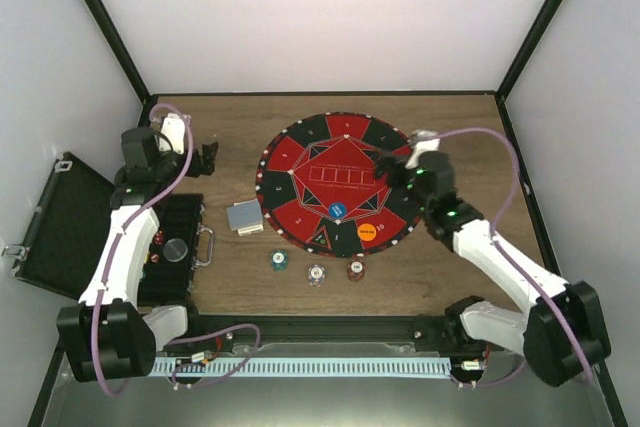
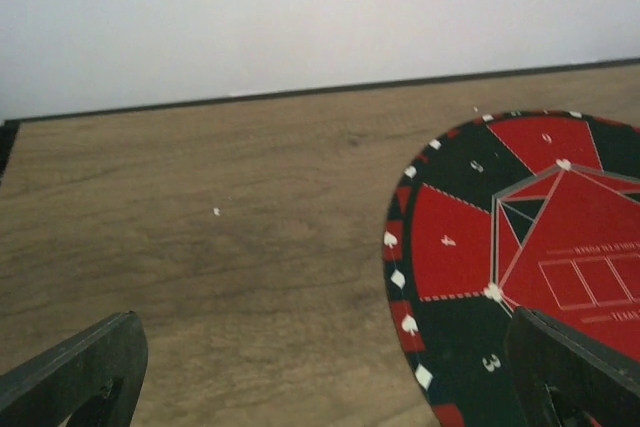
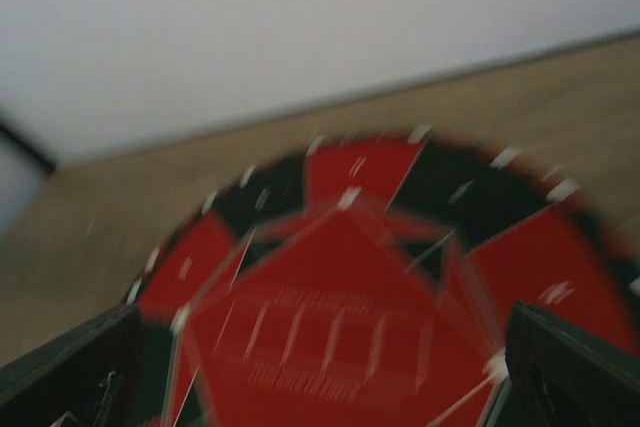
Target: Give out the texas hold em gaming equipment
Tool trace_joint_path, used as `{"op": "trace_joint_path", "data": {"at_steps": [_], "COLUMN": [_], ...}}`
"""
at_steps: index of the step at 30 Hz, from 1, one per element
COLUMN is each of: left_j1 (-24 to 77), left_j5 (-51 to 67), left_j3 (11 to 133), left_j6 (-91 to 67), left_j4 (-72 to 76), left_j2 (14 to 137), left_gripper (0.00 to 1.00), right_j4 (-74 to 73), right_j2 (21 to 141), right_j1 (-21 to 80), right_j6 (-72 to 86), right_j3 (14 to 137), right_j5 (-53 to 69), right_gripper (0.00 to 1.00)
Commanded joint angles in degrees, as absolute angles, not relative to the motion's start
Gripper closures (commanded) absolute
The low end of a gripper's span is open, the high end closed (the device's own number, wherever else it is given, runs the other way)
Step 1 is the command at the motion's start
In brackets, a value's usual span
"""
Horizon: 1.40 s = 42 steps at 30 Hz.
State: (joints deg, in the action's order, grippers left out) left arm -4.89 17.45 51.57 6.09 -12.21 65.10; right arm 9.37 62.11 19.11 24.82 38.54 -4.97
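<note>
A round red and black poker mat [image 1: 340,182] lies mid-table. A blue marker disc [image 1: 337,211] and an orange marker disc [image 1: 367,231] lie on its near part. A grey-blue deck of cards [image 1: 244,216] lies left of the mat. Three striped chips lie in front of it: teal [image 1: 279,259], white [image 1: 316,273], brown-red [image 1: 355,268]. My left gripper [image 1: 207,157] is open and empty over bare wood left of the mat [image 2: 520,257]. My right gripper [image 1: 383,169] is open and empty over the mat's right side; its view of the mat [image 3: 380,297] is blurred.
An open black case [image 1: 60,227] lies at the left, its tray [image 1: 175,247] holding chips and a round black piece. White walls frame the wooden table [image 1: 230,127].
</note>
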Motion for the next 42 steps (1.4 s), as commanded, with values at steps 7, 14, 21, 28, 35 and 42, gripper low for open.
{"op": "trace_joint_path", "data": {"at_steps": [7,14,21,28,35,42], "left_j1": [-5.36,-5.45,-5.45,-5.41,-5.45,-5.54], "left_j5": [19.60,18.64,18.84,20.39,20.61,20.30], "left_j3": [56.49,57.73,59.20,61.48,62.63,63.45], "left_j6": [9.28,9.68,9.40,9.57,9.15,8.74], "left_j4": [-27.26,-29.22,-30.97,-33.38,-33.71,-34.08], "left_j2": [64.95,65.00,65.86,68.06,68.55,68.52], "left_gripper": [0.00,0.00,0.00,0.00,0.00,0.00], "right_j4": [-16.66,-19.42,-18.98,-20.24,-20.09,-19.64], "right_j2": [76.89,86.85,90.27,94.57,97.05,100.68], "right_j1": [50.31,56.86,56.85,56.87,56.86,56.85], "right_j6": [27.62,28.79,26.04,23.40,21.61,20.07], "right_j3": [46.67,50.33,51.16,52.91,54.31,56.81], "right_j5": [-13.82,-11.35,-8.50,-9.11,-9.43,-9.70], "right_gripper": [0.08,0.28,0.37,0.41,0.54,0.63]}}
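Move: The all-in triangle lies on the mat about 12 cm back and 20 cm to the right hand's left, some 23 cm below. The small-blind disc is 6 cm farther out and 3 cm right of it; the orange disc is 10 cm to its right and 1 cm farther out. The white chips lie 8 cm nearer the bases and 1 cm left of the triangle. From the left hand the triangle is about 13 cm back and 29 cm right. Swing the right gripper fast to the left, back and down onto the all-in triangle, roughly 20 cm left and over 20 cm down, tipping the fingers down and turning them counter-clockwise, then sink nearly straight for the last few centimetres. Narrow the fingers from wide open to under half, bracketing the corner nearest the hand. Let the left gripper ease back slightly and tip down. ##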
